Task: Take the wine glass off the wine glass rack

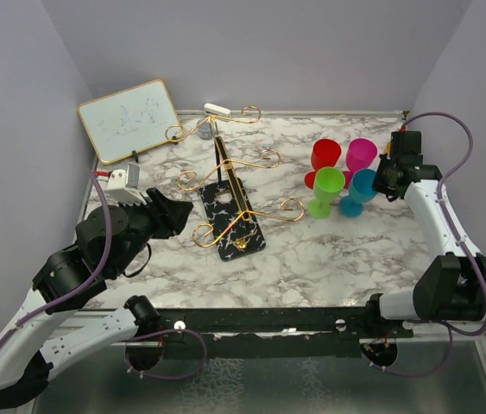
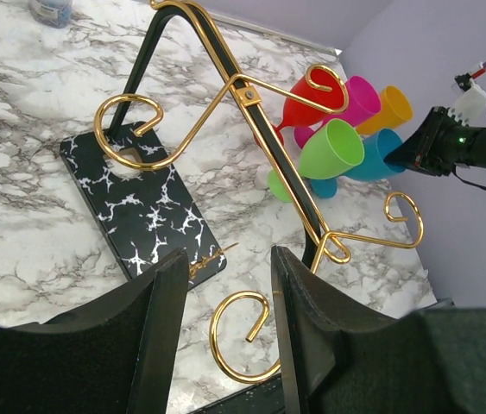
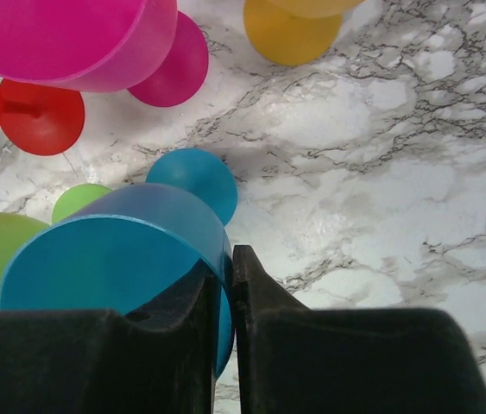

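The wine glass rack (image 1: 230, 185) is a gold wire stand with scroll arms on a black speckled base (image 1: 225, 216), left of centre; no glass hangs on it. It also fills the left wrist view (image 2: 251, 95). My left gripper (image 1: 182, 216) is open and empty beside the rack's near left scroll (image 2: 243, 336), which shows between its fingers. My right gripper (image 1: 387, 179) is opening to let go of the rim of a blue wine glass (image 1: 362, 185), one finger inside the bowl (image 3: 113, 259) and one outside. The blue glass is upright, its foot (image 3: 192, 185) on the marble.
Red (image 1: 325, 155), magenta (image 1: 361, 153) and green (image 1: 327, 185) glasses stand close around the blue one; an orange glass (image 3: 299, 26) is behind them. A framed whiteboard (image 1: 129, 119) leans at the back left. A small white object (image 1: 217, 109) lies at the back edge.
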Robot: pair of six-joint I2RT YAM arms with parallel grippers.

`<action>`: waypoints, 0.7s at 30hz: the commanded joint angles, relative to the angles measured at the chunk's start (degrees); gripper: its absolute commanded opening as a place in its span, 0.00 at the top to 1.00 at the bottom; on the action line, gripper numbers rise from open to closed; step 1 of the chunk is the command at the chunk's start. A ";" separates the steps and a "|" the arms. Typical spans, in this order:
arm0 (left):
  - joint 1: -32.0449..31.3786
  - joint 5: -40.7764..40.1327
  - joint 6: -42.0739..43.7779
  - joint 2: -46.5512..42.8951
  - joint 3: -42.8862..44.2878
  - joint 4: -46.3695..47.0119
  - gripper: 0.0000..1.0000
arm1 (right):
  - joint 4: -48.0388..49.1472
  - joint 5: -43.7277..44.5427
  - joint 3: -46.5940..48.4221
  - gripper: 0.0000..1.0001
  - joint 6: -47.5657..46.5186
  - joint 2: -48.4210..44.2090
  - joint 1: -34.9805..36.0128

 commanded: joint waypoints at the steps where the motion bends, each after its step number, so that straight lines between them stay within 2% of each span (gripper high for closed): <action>1: -0.03 -1.70 -0.61 -0.90 -0.30 -1.22 0.55 | 3.71 -1.71 -1.55 0.83 1.69 0.35 -0.33; 7: -0.08 -2.77 -0.19 -1.63 -0.30 -2.55 0.55 | 4.36 -3.66 -1.21 0.57 1.15 -4.62 -0.33; 15: -0.08 -5.61 1.26 -5.93 -2.93 -3.36 0.54 | -2.42 -9.30 5.38 0.47 -1.27 -16.24 -0.34; 16: -0.06 -6.05 1.42 -6.75 -3.72 -3.10 0.51 | -2.21 -11.31 5.11 0.44 -1.26 -18.38 -0.33; 17: -0.05 -6.63 1.29 -7.79 -4.51 -2.85 0.42 | -1.92 -13.37 4.58 0.38 -0.95 -20.78 -0.33; 18: -0.03 -7.07 1.18 -8.61 -5.30 -2.58 0.33 | -1.71 -14.97 3.90 0.24 -0.50 -23.05 -0.33; 19: -0.08 -7.49 1.07 -9.51 -5.87 -2.45 0.24 | -1.44 -16.08 2.99 0.06 0.06 -25.34 -0.33; 20: -0.04 -7.72 1.02 -10.32 -6.41 -2.34 0.14 | -1.00 -17.18 2.20 0.00 0.62 -27.74 -0.33; 21: -0.03 -8.04 0.79 -10.91 -6.65 -2.51 0.03 | -0.58 -17.94 1.17 0.00 1.28 -30.14 -0.33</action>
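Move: The right gripper still has its fingers around the right-hand wall of the upright blue wine glass, whose middle is about 4 cm to its left, 1 cm ahead and 6 cm below. The green glass stands some 9 cm left of the blue one, level with it. The magenta glass is about 8 cm straight beyond the blue one; the yellow is 7 cm farther out and 9 cm right of it. From the left gripper, the blue glass lies roughly 44 cm right, 14 cm ahead and 26 cm below. Let go of the blue glass's wall: open the right fingers while easing down about 1 cm, then lift off faster and faster, some 15 cm up and away from the rim. Draw back and a little left on the way, tipping the fingertips up towards forward about 25 degrees, the fingers ending wide open. Meanwhile shift the empty left gripper a few centimetres left and down, away from the rack, and spread its fingers. ##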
